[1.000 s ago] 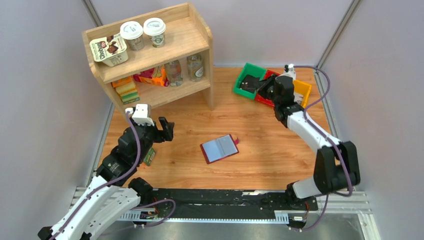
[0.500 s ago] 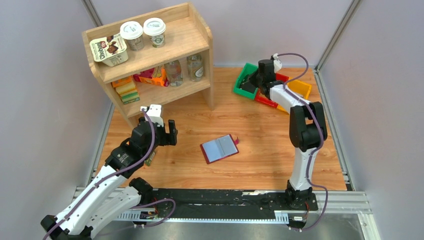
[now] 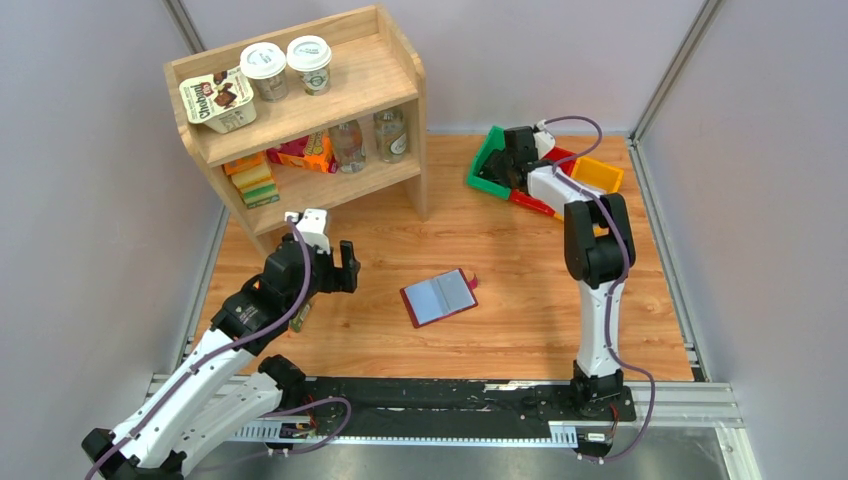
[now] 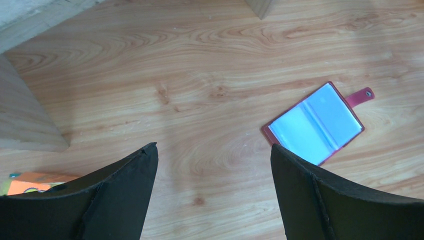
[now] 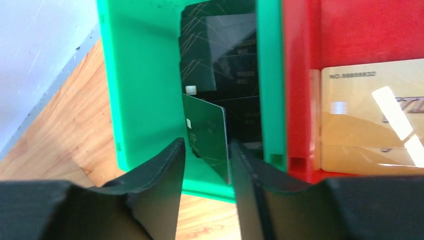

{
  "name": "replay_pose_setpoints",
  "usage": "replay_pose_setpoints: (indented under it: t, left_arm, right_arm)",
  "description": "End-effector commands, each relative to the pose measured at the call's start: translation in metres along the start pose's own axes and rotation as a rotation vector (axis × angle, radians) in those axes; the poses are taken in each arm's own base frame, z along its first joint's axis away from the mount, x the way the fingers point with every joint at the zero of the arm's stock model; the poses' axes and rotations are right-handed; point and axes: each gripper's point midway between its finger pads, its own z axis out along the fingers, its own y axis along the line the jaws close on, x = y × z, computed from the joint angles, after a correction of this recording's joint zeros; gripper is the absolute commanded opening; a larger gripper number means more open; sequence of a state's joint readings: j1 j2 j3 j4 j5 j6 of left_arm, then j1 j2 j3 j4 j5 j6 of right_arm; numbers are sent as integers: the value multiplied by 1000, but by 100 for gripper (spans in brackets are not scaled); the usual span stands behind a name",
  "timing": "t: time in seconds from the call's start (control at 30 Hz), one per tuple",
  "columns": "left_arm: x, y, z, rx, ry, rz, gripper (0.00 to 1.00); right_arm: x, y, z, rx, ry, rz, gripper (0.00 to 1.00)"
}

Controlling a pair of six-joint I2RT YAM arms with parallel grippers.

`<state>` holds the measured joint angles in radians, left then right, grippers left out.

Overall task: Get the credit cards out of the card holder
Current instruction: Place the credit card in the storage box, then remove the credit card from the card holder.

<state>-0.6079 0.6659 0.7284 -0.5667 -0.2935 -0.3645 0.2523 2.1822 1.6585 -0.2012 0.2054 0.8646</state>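
The card holder lies open and flat mid-table, maroon with a snap tab and pale clear sleeves. My left gripper hovers left of it, open and empty. My right gripper is at the far right over the green bin. Its jaws are parted. A dark credit card stands tilted on edge between them, leaning by the right finger, over the green bin. More black cards lie in that bin. A gold card lies in the red bin.
A wooden shelf with cups, bottles and boxes stands at the back left. A yellow bin sits beside the red one. A small green and orange item lies on the table under my left arm.
My right arm lowered toward the green bin and its jaws parted, loosening the dark card. My left arm lowered slightly.
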Motion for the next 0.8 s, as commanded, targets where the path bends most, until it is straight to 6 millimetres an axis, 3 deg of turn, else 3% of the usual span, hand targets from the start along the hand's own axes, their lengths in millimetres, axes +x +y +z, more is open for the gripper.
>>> replay_pose_setpoints:
  t: [0.0,0.13,0.3,0.47,0.57,0.77]
  left_arm:
    - [-18,-19,-8,95,-31,-42,90]
    - [-14,-36,-12,167,23,-97,90]
    - [2,-57,-9,254,119,-167,90]
    - [24,-79,7,301,232,-258,90]
    - [34,-95,15,315,268,-273,89]
    - [52,-117,32,273,313,-288,84]
  right_arm:
    - [-30,7,-41,22,-73,-52,50]
    - [-40,14,-90,-16,-80,-105,59]
    - [-31,22,-155,-119,-35,-191,66]
    - [23,14,-220,-260,107,-279,66]
    - [68,5,-255,-339,193,-362,66]
    - [146,-15,-312,-451,309,-464,63]
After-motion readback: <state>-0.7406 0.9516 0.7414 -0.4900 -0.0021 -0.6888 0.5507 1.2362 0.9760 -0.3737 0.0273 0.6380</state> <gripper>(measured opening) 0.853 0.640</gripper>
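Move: The emptied card holder lies open on the table about 35 cm back and 13 cm to the left of the right hand, some 6 cm lower. The card just let go leans directly below the right fingertips in the green box, whose middle is about 3 cm ahead; the red box is some 10 cm to the right. From the left hand, the card holder is about 17 cm right, level fore-and-aft and 19 cm below, with a small carton 12 cm left and 6 cm back. Open the right fingers wider to come clear of the card, lift about 14 cm out of the green box while pulling back some 26 cm and finally veering left and slightly down towards the card holder, turning counter-clockwise. Bring the left gripper, kept wide open, right towards the holder too, then downward and slightly back, tipping its fingers down. ##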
